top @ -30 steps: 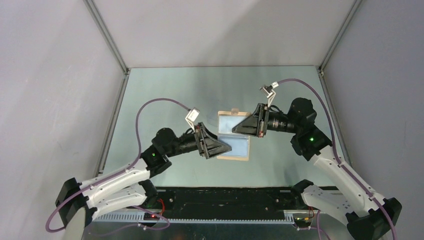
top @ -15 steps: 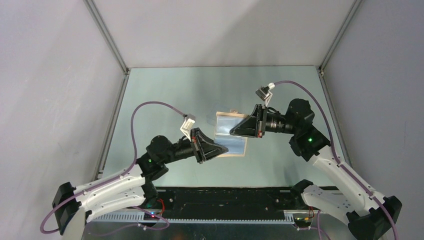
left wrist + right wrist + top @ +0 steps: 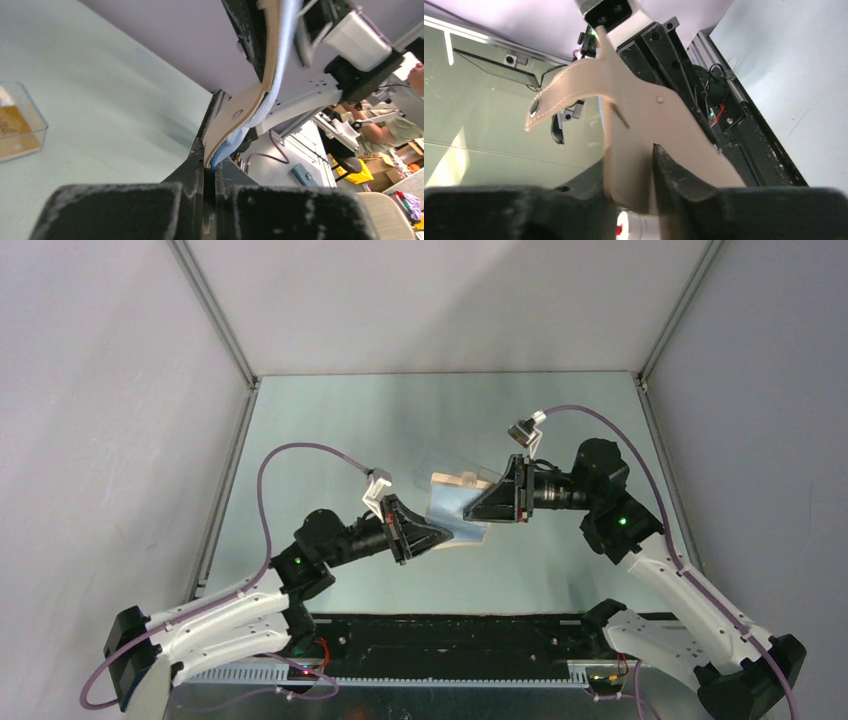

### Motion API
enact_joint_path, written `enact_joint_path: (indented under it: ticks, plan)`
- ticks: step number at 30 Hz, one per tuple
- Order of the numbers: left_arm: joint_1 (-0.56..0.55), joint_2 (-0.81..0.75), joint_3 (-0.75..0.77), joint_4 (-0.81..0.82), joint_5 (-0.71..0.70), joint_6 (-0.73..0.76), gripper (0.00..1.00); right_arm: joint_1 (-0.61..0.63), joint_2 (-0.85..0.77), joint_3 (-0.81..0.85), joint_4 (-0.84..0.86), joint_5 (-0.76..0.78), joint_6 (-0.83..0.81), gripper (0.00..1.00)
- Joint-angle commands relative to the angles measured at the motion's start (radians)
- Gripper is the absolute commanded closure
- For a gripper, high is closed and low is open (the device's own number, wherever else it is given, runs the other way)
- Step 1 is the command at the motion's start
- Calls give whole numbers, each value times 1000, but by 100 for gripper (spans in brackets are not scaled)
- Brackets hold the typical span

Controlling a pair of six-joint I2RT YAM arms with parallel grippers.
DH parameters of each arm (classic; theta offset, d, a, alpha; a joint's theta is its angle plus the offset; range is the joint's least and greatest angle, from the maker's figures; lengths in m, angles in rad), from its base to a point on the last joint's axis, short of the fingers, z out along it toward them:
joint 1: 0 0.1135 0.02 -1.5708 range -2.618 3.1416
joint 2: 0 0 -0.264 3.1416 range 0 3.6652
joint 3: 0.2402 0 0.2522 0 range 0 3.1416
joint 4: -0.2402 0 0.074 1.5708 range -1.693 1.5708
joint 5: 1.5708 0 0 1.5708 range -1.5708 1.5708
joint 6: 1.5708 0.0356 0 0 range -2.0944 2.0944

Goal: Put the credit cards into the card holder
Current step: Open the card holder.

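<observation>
The card holder (image 3: 452, 508), a tan wallet with blue lining, hangs open above the table between both grippers. My left gripper (image 3: 450, 535) is shut on its near edge; in the left wrist view the jaws (image 3: 210, 165) pinch the tan and blue layers of the card holder (image 3: 235, 107). My right gripper (image 3: 468, 512) is at its far leaf. In the right wrist view the fingers (image 3: 629, 152) stand slightly apart with the tan card holder (image 3: 634, 110) loose between them. An orange credit card (image 3: 12, 127) lies inside a clear box (image 3: 25, 145).
The clear plastic box (image 3: 450, 468) sits on the table just beyond the lifted wallet, partly behind it. The wallet's snap tab (image 3: 541, 107) sticks out at its far edge. Enclosure walls ring the table; the black base rail (image 3: 450, 640) runs along the near edge.
My left gripper closed on the wallet's near edge. The right jaws have loosened. The clear box now shows behind the wallet.
</observation>
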Motion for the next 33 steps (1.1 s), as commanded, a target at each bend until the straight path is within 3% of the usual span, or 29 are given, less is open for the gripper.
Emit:
enact_joint_path:
  ticks: [1, 4, 6, 17, 23, 33]
  plan:
    - [25, -17, 33, -57, -39, 51, 100, -67, -43, 19, -30, -135, -29, 59]
    - [25, -28, 49, -80, 14, 53, 100, -102, -30, 20, -27, -143, -51, 38]
    - [26, -31, 58, -93, 48, 49, 100, -98, -7, 20, -27, -152, -65, 33]
    - [27, -4, 85, -152, 66, -74, 100, -55, 42, 112, -384, -44, -394, 19]
    - [34, 43, 91, -154, 30, -272, 100, -57, -7, 136, -549, 89, -530, 8]
    - [163, 42, -34, -160, -19, -748, 100, -70, 22, 129, -703, 395, -582, 5]
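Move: The card holder stands open and fairly upright, pinched low at its left side by the left hand. Its middle lies about 5 cm above that hand, 3 cm to the right and 1 cm ahead. From the right hand, whose fingers are already loosening on the upper cover, its middle is about 2 cm left, level ahead and 1 cm lower. The clear box with the cards stands on the table, roughly 20 cm ahead of and 33 cm below the right hand, 1 cm to its left. Down about 9 cm goes the right hand, backing some 4 cm to the right as it spreads its fingers almost fully, comes free of the upper cover and tips its fingertips downward to finish beside the holder's right side. The left hand keeps its pinch, sinks about 3 cm, then rolls some 35 degrees about its own fingers, top going forward, easing forward at the end. ##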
